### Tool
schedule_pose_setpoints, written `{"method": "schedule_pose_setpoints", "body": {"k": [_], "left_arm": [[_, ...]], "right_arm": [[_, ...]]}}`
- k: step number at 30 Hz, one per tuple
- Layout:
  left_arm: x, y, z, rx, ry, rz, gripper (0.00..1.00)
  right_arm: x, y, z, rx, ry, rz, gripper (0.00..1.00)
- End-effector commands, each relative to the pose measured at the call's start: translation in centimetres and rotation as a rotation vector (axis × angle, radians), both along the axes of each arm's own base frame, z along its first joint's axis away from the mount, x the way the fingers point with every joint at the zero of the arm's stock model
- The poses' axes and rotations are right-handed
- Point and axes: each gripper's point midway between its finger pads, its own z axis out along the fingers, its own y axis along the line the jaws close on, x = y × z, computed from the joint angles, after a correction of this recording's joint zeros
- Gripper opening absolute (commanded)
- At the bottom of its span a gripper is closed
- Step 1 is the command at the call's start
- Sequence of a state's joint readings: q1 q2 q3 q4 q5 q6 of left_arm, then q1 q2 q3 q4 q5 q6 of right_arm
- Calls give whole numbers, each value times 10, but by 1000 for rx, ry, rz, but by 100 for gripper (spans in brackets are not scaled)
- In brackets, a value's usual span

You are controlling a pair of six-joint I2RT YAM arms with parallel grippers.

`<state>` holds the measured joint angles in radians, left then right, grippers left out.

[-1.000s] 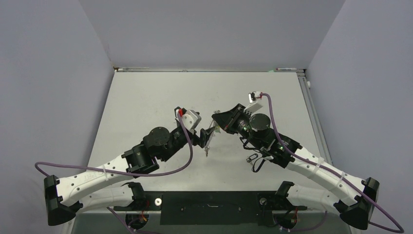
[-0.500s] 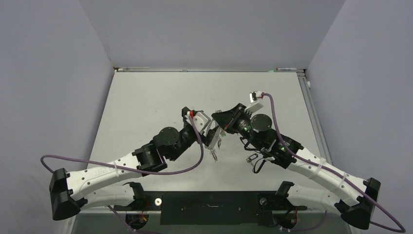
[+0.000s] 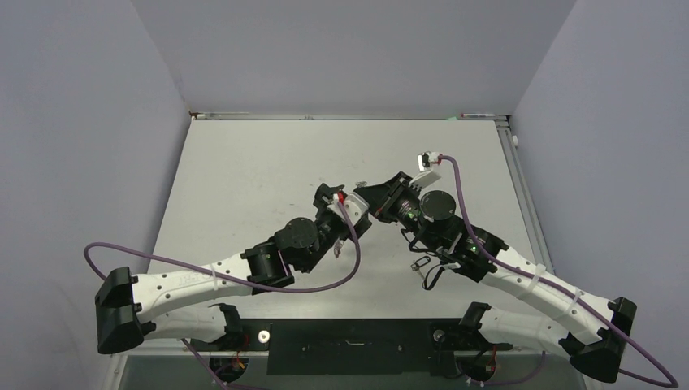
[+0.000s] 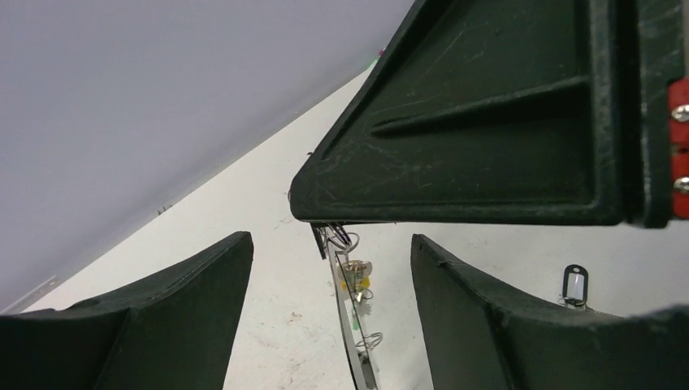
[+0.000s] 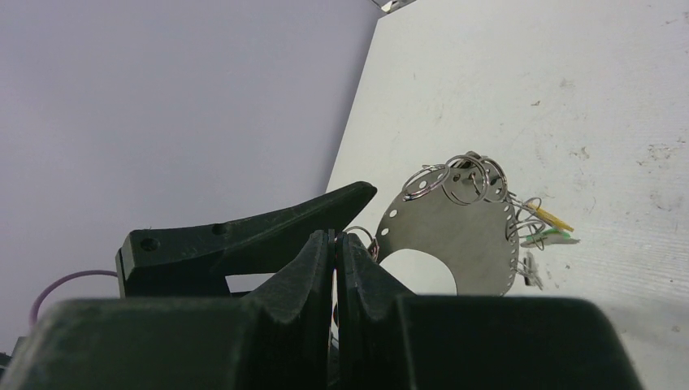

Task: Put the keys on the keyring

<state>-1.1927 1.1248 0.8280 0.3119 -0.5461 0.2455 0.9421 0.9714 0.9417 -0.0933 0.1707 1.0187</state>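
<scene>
The keyring (image 5: 467,244) is a flat grey metal hoop with small holes round its rim. It hangs above the table from my right gripper (image 5: 335,236), which is shut at its edge. Several keys (image 5: 546,227) with yellow and green tags hang from its small rings. In the left wrist view the keyring (image 4: 348,325) shows edge-on, with the keys (image 4: 357,276) beside it. My left gripper (image 4: 329,237) is open, one finger on each side of the hoop without touching it. In the top view the left gripper (image 3: 356,218) and right gripper (image 3: 363,198) meet and hide the hoop.
A loose key with a dark-framed white tag (image 4: 574,286) lies on the table to the right; it also shows in the top view (image 3: 420,263) beside the right arm. The left gripper's finger (image 5: 244,231) sits close behind the right fingertips.
My left arm has moved right and forward, bringing its open fingers around the hanging keyring. The right gripper has stayed put, still shut.
</scene>
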Motion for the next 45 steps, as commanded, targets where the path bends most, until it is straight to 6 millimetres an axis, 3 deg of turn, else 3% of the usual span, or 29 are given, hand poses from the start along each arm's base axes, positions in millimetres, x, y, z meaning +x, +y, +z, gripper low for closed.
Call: {"method": "schedule_pose_setpoints", "body": {"k": [1,22,24,28,30,37,40,45], "left_arm": [[4,2,35,-69,-80,68,68],[1,1,52,-123,-124,85,55],[2,1,52,-120,-126,92,49],[5,2,52,-106,-131,115,20],[7,7,54,-121,-133,149,0],[2,5,53,-106,-155,98,0],[-3,4,54,-102,-161,60,0],[-11,7,56,-113,-168,12,0]], "right_arm": [[-3,-6,49,117,-75,-15,5],[-5,-7,42,122,-64,-14,5],[-5,-6,43,124,-64,-13,5],[-6,-6,42,126,-63,-10,5],[-6,-6,42,125,-62,-9,5],[-6,-3,38,122,-64,1,6],[-7,-4,40,115,-75,4,20],[-7,-17,59,113,-126,-30,49]]}}
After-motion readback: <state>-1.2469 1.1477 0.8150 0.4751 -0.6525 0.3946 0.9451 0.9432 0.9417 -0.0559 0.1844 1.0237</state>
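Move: The keyring plate already hangs edge-on between the left gripper's open fingers. Its middle is about 4 cm below that hand, 1 cm ahead and 1 cm to the right. The right fingertips pinching its top are some 3 cm above the left hand point and 1 cm ahead. From the right hand, the plate's middle is about 7 cm straight below. The loose key with the black tag lies on the table, roughly 20 cm right of the left hand, level with it and 28 cm below. Raise the left gripper about 2 cm along the hanging keyring plate towards the right fingertips, tipping its fingers up some 5 degrees, then hold there and shut it fully, pinching the plate's thin upper part. Keep the right grip still until the left has closed, then ease it up about 2 cm and open it nearly halfway to let go. ##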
